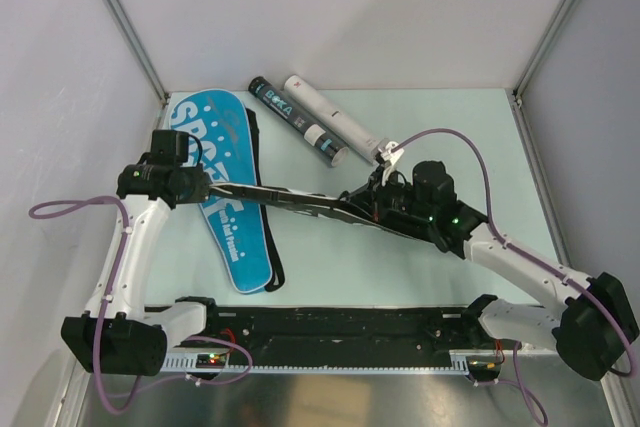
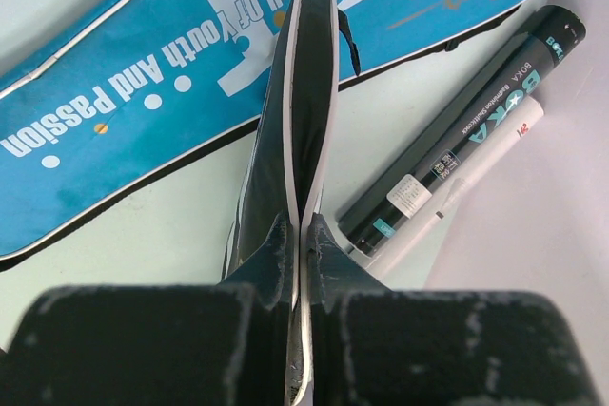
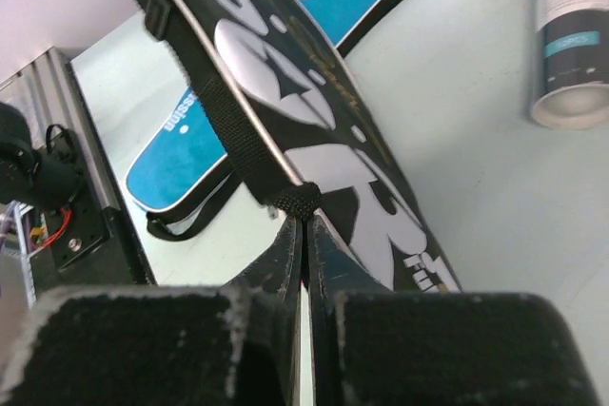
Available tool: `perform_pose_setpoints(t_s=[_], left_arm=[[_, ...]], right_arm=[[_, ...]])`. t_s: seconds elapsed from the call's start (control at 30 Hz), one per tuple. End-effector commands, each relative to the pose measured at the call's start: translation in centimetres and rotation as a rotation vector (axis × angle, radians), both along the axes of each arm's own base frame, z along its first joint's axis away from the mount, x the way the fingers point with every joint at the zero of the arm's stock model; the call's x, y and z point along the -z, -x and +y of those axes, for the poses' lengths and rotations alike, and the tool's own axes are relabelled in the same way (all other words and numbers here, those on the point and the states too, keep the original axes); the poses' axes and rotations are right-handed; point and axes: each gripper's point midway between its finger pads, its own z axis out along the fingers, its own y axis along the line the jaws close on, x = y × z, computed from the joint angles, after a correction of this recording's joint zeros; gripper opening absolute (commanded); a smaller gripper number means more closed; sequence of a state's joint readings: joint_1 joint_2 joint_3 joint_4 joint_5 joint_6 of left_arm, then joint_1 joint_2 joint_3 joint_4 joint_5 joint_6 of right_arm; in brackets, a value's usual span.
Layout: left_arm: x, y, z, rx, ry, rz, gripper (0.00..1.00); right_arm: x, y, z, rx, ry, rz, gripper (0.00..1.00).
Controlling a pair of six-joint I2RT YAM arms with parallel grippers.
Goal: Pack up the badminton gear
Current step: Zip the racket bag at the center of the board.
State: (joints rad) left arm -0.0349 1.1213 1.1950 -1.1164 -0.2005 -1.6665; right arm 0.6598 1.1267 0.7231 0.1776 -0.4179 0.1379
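Note:
A black SPORT bag (image 1: 300, 202) hangs stretched between my two grippers above the table. My left gripper (image 2: 303, 235) is shut on its white-piped edge at one end. Partway along the bag my right gripper (image 3: 306, 221) is shut on the black strap. The blue SPORT bag (image 1: 225, 197) lies flat on the table at the left, partly under the black one. A black tube (image 1: 298, 122) and a white tube (image 1: 335, 119) lie side by side at the back. No racket shows.
White walls close in the table on the left, back and right. The black base rail (image 1: 340, 332) runs along the near edge between the arm bases. A purple cable (image 1: 470, 152) loops over the right arm.

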Motion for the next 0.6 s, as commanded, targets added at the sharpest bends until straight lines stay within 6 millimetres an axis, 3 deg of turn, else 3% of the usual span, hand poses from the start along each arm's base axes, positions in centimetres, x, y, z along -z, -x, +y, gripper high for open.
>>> perform_pose_setpoints(t_s=[0.0, 0.17, 0.27, 0.4, 0.57], left_arm=[[-0.5, 0.0, 1.4, -0.044, -0.053, -0.023, 0.0], [-0.4, 0.1, 1.6, -0.045, -0.071, -0.018, 0.0], [-0.3, 0.2, 1.5, -0.025, -0.077, -0.012, 0.0], [-0.3, 0.6, 1.5, -0.003, -0.102, -0.014, 0.0], [-0.4, 1.0, 1.6, 0.042, -0.132, -0.012, 0.0]], right_arm=[[-6.9, -1.8, -1.4, 0.123, -0.032, -0.175, 0.0], [-9.1, -2.9, -3.1, 0.194, 0.08, -0.322, 0.0], [-9.5, -4.0, -3.6, 0.214, 0.128, -0.388, 0.0], [-9.2, -5.8, -3.8, 0.217, 0.191, -0.451, 0.0], [-7.2, -8.8, -4.5, 0.234, 0.255, -0.46, 0.0]])
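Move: The right fingers are already shut on the black racket bag's strap, at the bag's forward edge; the bag's middle is about 5 cm to their left, 3 cm back and 8 cm lower. On the table some 18 cm below, the white tube is about 45 cm ahead and 5 left, the black tube about 42 ahead and 14 left. From the left hand, which still pinches the bag's end, the gripped strap is roughly 30 cm right and 3 cm back. Keeping its pinch on the strap, the right hand whips it up about 8 cm off the bag, drawing forward and a little right, then sinks some 3 cm while still going forward towards the tubes, about 5 cm forward in all. The wrist rolls some 20 degrees and the fingers swing slightly clockwise. The left hand stays in place, holding the bag's end. ##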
